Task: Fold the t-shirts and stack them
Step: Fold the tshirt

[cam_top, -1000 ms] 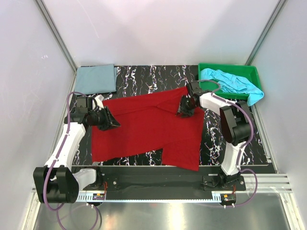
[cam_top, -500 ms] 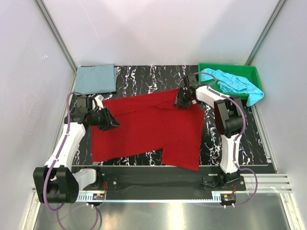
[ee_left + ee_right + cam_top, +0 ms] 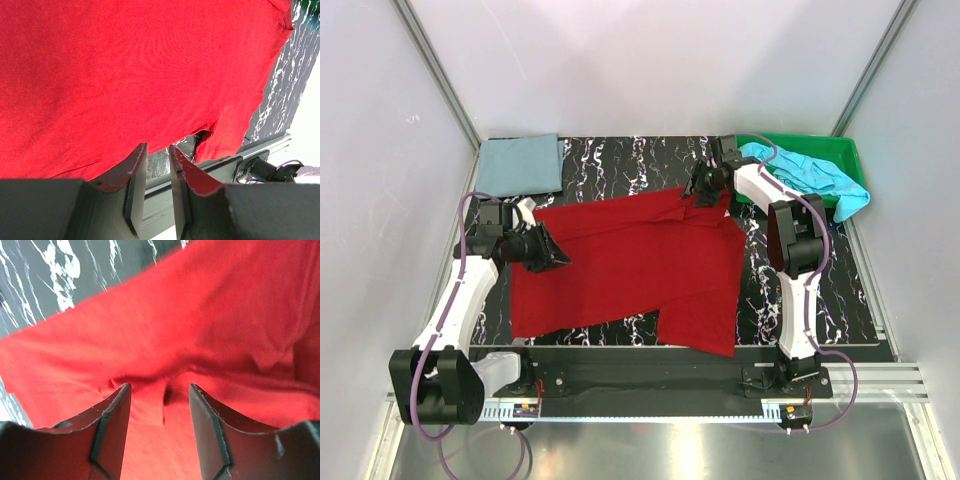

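Note:
A deep red t-shirt (image 3: 630, 260) lies spread over the black marbled mat (image 3: 620, 160). My left gripper (image 3: 558, 257) sits at the shirt's left edge. In the left wrist view its jaws (image 3: 157, 146) stand a narrow gap apart with only mat and rail showing between them, and the red cloth (image 3: 150, 65) lies past the tips. My right gripper (image 3: 692, 190) hovers over the shirt's back right corner, open, with a small bunched fold of red cloth (image 3: 200, 315) below the spread jaws (image 3: 160, 387). A folded grey-blue t-shirt (image 3: 520, 165) rests at the back left. A turquoise t-shirt (image 3: 810, 172) lies crumpled in the tray.
The green plastic tray (image 3: 820, 141) stands at the back right, with turquoise cloth hanging over its right rim. White walls close in the left, back and right sides. A black and metal rail (image 3: 650, 375) carrying both arm bases runs along the near edge.
My right gripper has moved toward the back and slightly left, and its jaws have widened. The left arm has stayed put.

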`<state>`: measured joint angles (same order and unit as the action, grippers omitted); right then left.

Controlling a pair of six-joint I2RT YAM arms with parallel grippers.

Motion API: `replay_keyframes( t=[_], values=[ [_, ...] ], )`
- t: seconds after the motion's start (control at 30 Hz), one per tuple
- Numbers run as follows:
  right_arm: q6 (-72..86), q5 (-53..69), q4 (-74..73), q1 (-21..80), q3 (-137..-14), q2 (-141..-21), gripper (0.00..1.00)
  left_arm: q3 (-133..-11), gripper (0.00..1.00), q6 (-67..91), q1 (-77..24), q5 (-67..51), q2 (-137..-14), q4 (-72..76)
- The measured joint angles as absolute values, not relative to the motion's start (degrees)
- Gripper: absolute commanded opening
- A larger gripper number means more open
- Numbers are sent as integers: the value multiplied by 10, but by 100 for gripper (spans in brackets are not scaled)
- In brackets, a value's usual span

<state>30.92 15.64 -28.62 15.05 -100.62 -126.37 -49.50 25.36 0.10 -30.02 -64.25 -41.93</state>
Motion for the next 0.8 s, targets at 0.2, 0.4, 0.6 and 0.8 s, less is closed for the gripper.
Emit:
replay_keyframes(
  t=[0.2,0.4,0.6,0.8],
  values=[
    [319,188,-300,150,-942,-1226,61,-495,28,253,1,-301,-637,-419],
    [343,222,-296,150,-926,-1204,61,-495,28,253,1,-303,-634,-419],
    [378,251,-276,150,-900,-1204,61,-495,28,253,1,-307,-634,-419],
    [402,267,-257,151,-888,-1204,58,-495,27,253,1,-309,-634,-419]
  ],
)
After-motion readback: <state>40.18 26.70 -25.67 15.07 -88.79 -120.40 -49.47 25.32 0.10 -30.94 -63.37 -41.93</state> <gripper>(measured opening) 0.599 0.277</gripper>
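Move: The flat-spread red t-shirt's middle lies about 20 cm back and 20 cm left of the right hand, some 4 cm lower; its crumpled fold tip is nearly beneath the fingers, roughly 1 cm back and 2 cm left. The green bin's middle stands about 30 cm to this hand's right and 9 cm farther out. From the left hand, the shirt's middle is some 3 cm ahead, 20 cm right and 13 cm below. The right hand, empty and with its fingers kept a bit over half open, draws back about 5 cm from the t-shirt's far edge towards the middle of the shirt, quickly at first and then slowing, with a drift of some 2 cm to the left. It stays at nearly the same height above the cloth while the wrist rolls its left side up and tips the fingers farther down, each by roughly 10 degrees. ##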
